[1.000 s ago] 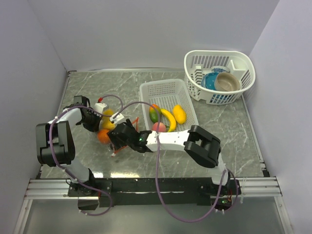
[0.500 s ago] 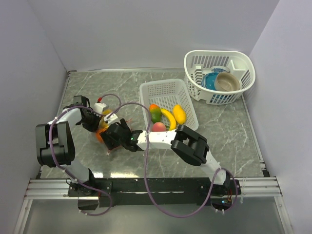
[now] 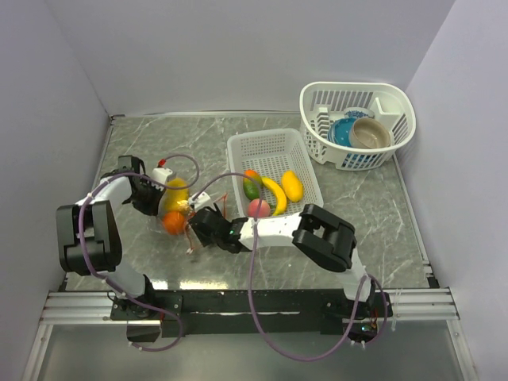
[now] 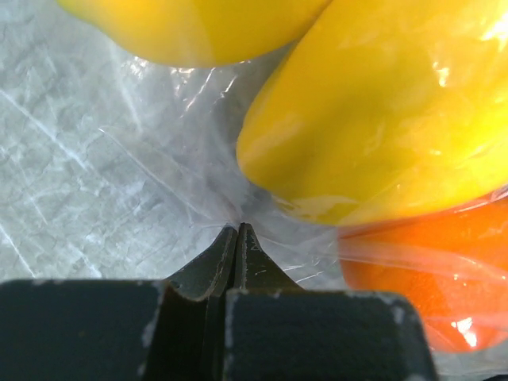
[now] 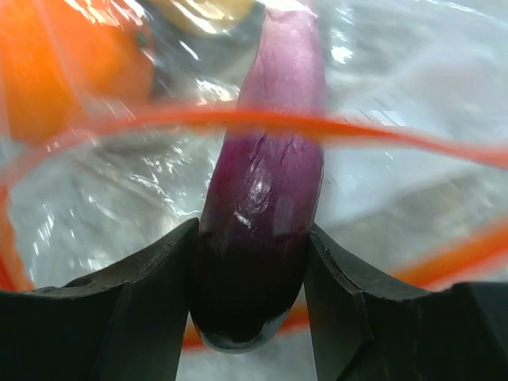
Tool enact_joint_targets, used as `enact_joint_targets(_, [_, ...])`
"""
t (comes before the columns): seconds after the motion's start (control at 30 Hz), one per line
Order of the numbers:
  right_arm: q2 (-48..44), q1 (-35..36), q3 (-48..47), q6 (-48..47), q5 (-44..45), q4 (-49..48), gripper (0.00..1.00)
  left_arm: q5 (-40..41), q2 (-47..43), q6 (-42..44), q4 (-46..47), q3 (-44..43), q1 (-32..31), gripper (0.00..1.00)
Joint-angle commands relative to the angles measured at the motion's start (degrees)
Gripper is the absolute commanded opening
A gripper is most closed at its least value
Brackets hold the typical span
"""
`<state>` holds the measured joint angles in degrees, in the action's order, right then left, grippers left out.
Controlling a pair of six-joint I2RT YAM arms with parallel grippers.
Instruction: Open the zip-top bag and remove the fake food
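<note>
The clear zip-top bag (image 3: 176,209) lies left of centre with a yellow piece (image 3: 176,192) and an orange piece (image 3: 172,224) of fake food inside. My left gripper (image 4: 236,228) is shut on a fold of the bag's plastic (image 4: 151,151), just beside the yellow piece (image 4: 373,119) and the orange piece (image 4: 429,278). My right gripper (image 5: 254,270) is shut on a dark purple piece (image 5: 266,190). That piece pokes through the mouth ringed by the orange-red zip strip (image 5: 381,131). In the top view the right gripper (image 3: 197,225) sits at the bag's near right edge.
A white slotted basket (image 3: 270,147) right of the bag holds a banana (image 3: 275,194), a yellow piece (image 3: 292,185), a green-orange piece (image 3: 252,185) and a pink piece (image 3: 258,208). A white dish rack (image 3: 317,95) with bowls stands at the back right.
My right gripper pushed left into the bag's mouth, then drew back right a little, its jaws closing on the purple piece. The left gripper stayed shut on the plastic.
</note>
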<state>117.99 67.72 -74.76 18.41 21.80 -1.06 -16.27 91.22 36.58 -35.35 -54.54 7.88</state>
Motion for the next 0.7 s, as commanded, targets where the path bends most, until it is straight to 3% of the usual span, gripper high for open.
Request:
enact_joint_targets(0.0, [-8.82,-0.31,2.34,-1.80,3.07,1.67,0.42,-1.13,-1.13,1.48,-2.17,-3.11,3.19,0.01])
enact_joint_targets(0.33, [-18.58,-0.22,5.24,-2.68,0.89,10.46,0.40,-8.77,-2.44,0.95,-7.97,-11.81,7.77,0.01])
enact_joint_targets(0.43, [-25.34,-0.40,9.36,-5.40,0.43,12.66,0.40,-12.44,-3.41,-0.27,-9.82,-13.74,7.59,0.01])
enact_joint_targets(0.57, [-41.30,-4.08,21.46,-10.59,-10.59,10.04,0.43,-15.81,-5.08,-1.42,-12.81,-16.12,5.58,0.01])
enact_joint_targets(0.67, [-50.47,-7.86,26.75,-10.86,-12.74,8.54,0.43,-15.28,-7.10,-2.47,-12.37,-16.12,3.73,0.01])
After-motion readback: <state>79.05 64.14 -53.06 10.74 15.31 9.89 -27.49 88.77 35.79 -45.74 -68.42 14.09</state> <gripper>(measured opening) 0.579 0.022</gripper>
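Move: Ahead and to the right of the right hand, which already grips the eggplant just inside the bag's mouth, the white basket has its middle some 10 cm farther out and 22 cm right, about level in height; the peach in it lies about 17 cm right and 1 cm ahead. The orange is about 5 cm left and 2 cm back. From the left hand, pinching the bag's far-left edge, the basket is about 33 cm right and 9 cm ahead. Drawing the gripped eggplant out past the orange zip strip, the right hand rises about 8 cm first, then sweeps right towards the basket, still climbing and easing back a little, some 12 cm right in all. Meanwhile the left hand keeps its pinch on the bag, swings a few centimetres left and forward, then lifts about 8 cm while coming back right. ##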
